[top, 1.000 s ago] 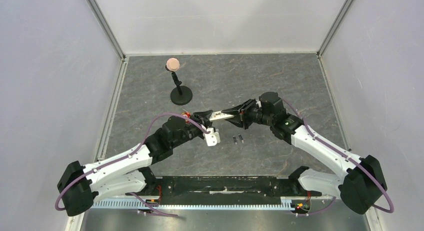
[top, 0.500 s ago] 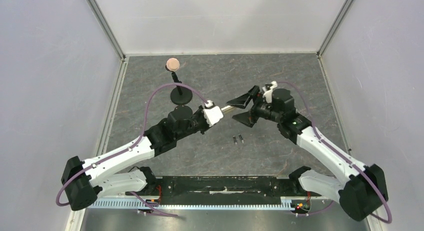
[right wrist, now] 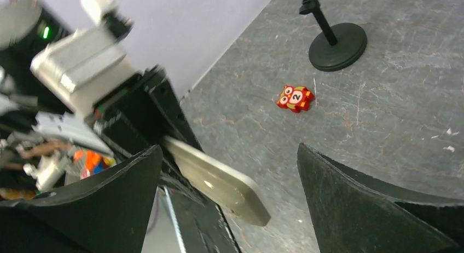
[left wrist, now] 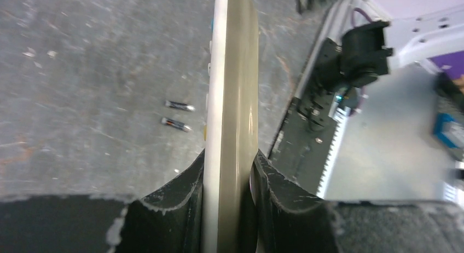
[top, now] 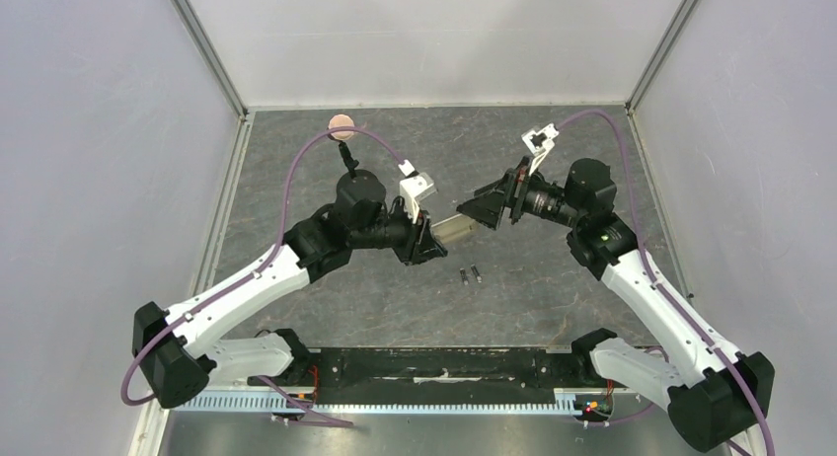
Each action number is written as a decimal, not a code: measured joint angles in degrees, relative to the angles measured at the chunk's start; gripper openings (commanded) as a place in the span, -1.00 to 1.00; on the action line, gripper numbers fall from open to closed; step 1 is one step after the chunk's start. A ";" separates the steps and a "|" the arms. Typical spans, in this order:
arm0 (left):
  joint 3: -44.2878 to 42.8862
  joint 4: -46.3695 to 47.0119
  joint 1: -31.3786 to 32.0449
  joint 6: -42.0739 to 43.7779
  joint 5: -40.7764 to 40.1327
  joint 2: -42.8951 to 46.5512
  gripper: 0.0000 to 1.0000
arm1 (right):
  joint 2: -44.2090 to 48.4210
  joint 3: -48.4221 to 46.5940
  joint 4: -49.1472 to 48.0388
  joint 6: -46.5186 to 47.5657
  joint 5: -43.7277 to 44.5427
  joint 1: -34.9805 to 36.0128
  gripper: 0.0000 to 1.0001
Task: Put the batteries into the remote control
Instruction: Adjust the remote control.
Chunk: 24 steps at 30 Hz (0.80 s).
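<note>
The remote control (top: 455, 228) hangs above the table, and my left gripper (top: 426, 237) is shut on one end of it. In the left wrist view the remote control (left wrist: 232, 94) stands on edge, white face left and tan back right, squeezed between the fingers of the left gripper (left wrist: 230, 157). Two batteries (top: 470, 274) lie side by side on the table just below it, seen again as batteries (left wrist: 178, 115). My right gripper (top: 481, 207) is open and apart from the remote's free end. Its wrist view shows the remote control (right wrist: 219, 184) between but not touching the wide fingers of the right gripper (right wrist: 230, 151).
A small red gadget (right wrist: 295, 97) lies on the grey table (top: 553, 160). A black stand (right wrist: 337, 45) with a pink ball top (top: 341, 126) rises at the back left, partly behind my left arm. A black rail (top: 444, 362) runs along the near edge.
My right gripper opened, let go of the remote and drew back to the right. My left arm rolled its wrist and shifted the remote slightly right, still gripping it.
</note>
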<state>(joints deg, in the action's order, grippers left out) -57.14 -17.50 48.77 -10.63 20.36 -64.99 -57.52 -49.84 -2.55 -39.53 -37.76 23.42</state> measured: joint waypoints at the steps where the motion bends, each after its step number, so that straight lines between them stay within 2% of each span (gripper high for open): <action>1: 0.00 -0.31 -0.94 -1.14 2.29 -0.24 -0.96 | -0.04 0.00 0.04 2.14 -1.20 -0.02 0.89; 6: 0.00 1.33 -8.20 -8.41 16.83 -1.01 -0.96 | -0.63 0.37 -0.50 9.42 -11.87 -0.02 0.89; 9: 0.00 3.91 -10.12 -12.11 22.95 -1.01 -0.96 | 0.11 1.70 -2.58 10.21 -16.96 -0.02 0.79; 12: 0.00 5.70 -10.12 -14.49 27.39 -1.07 -0.96 | 0.74 2.91 -4.90 9.60 -19.47 0.00 0.50; 17: 0.00 8.11 -10.14 -17.09 31.45 -1.25 -0.92 | 0.39 4.33 -10.71 4.68 -19.87 -0.02 -0.31; 19: 0.02 8.76 -10.19 -17.70 32.00 -1.53 -0.68 | -0.07 5.01 -13.92 1.46 -20.39 0.00 -0.58; 22: 0.11 9.68 -10.45 -17.68 33.22 -1.77 -0.26 | -0.52 6.88 -19.67 -5.92 -21.22 -0.13 -0.72; 24: 0.26 9.88 -10.45 -17.99 33.24 -1.73 -0.16 | -0.55 8.35 -23.39 -9.68 -20.96 -0.17 -0.74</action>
<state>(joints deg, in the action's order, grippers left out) -56.88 -7.62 38.33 -28.62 53.60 -66.72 -58.06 -41.50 -25.93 -49.21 -58.72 23.24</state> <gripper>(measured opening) 0.358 0.296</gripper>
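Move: My left hand already grips one end of the remote control; its middle lies about 4 cm to this hand's right and 3 cm ahead, roughly level. From my open right hand, that middle is about 5 cm left, 3 cm back and 5 cm below. The two batteries lie on the table about 9 cm right of my left hand, level with it fore and aft, some 24 cm down; the owl block is about 17 cm left and 10 cm ahead of that hand. I bring my open right hand back about 5 cm towards the remote's free end, turning counter-clockwise some 20 degrees, then close its fingers there and pinch the end. Meanwhile my left hand keeps its hold, lifts the remote about 5 cm and draws back 3 cm, swinging clockwise and levelling its fingers. ##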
